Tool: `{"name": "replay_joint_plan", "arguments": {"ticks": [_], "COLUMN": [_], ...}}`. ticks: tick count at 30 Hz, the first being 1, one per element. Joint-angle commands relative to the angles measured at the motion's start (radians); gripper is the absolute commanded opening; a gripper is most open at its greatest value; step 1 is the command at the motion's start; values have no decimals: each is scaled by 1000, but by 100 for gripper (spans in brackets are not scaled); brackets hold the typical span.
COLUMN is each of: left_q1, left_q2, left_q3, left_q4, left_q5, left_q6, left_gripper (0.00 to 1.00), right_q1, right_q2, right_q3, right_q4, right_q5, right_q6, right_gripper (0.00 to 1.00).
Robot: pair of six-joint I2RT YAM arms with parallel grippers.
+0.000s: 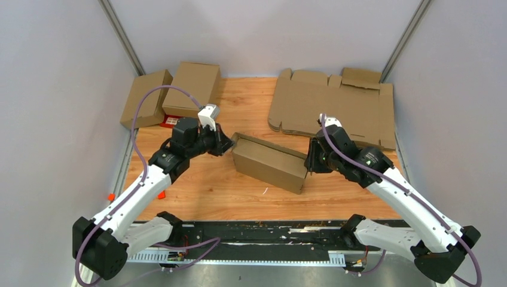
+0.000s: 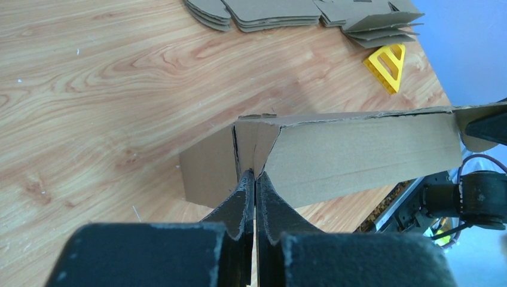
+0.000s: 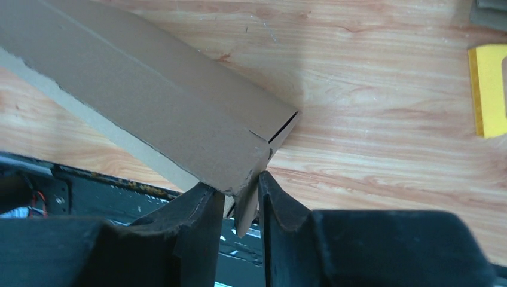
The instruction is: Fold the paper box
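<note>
The paper box (image 1: 269, 161) is a long brown carton held up at a slant above the middle of the wooden table. My left gripper (image 1: 226, 145) is at its left end. In the left wrist view the fingers are pressed together on a thin end flap of the paper box (image 2: 359, 155), so the left gripper (image 2: 256, 174) is shut on it. My right gripper (image 1: 309, 160) is at the box's right end. In the right wrist view a corner flap of the paper box (image 3: 149, 101) hangs between the fingers of the right gripper (image 3: 235, 182), with a gap still beside it.
A stack of flat notched cardboard sheets (image 1: 335, 107) lies at the back right. Two folded boxes (image 1: 191, 86) (image 1: 145, 97) and a red card (image 1: 170, 121) sit at the back left. A yellow triangle (image 2: 387, 64) lies near the sheets. A black rail (image 1: 257, 233) runs along the near edge.
</note>
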Motion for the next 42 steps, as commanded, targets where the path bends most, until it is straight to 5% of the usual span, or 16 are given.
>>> {"name": "replay_joint_plan", "arguments": {"ticks": [1,13,20,42], "left_q1": [-37,-56,-63,-126], "left_q2": [-2,12,-3,-23], "left_q3": [17,23,4,-31], "left_q4": [-43,-40,-29,9], "left_q5": [-34,-48,-60,-139], "left_q6": [-9,-15,-13,-23], "left_gripper": [0,0,0,0], "right_q1": [-2,-3,-3,-1], "right_q2": [18,59,21,73], "right_q3": [45,46,-16,-13], "right_q4": [-17,-28,-29,-74], "right_q5": [75,82,96,110], "right_q6": [209,298,316,454], "right_gripper": [26,18,0,0]}}
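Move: The box's right-end corner, with its small loose tab, is already between the right hand's partly open fingers, only 1 cm or so ahead and to the left. The body of the box stretches left, its middle about 12 cm left, 1 cm ahead and 5 cm lower. The flat cardboard stack lies roughly 18 cm ahead and 12 cm right, at table level. From the left hand, that corner is about 22 cm right and 7 cm back. The right fingers close from partly open to shut, pinching the tab at the box's right-end corner, while the hand turns some 20 degrees clockwise and eases about 1 cm forward and 1 cm down. The left hand keeps its shut fingers on the opposite end's corner, holding almost in place. ##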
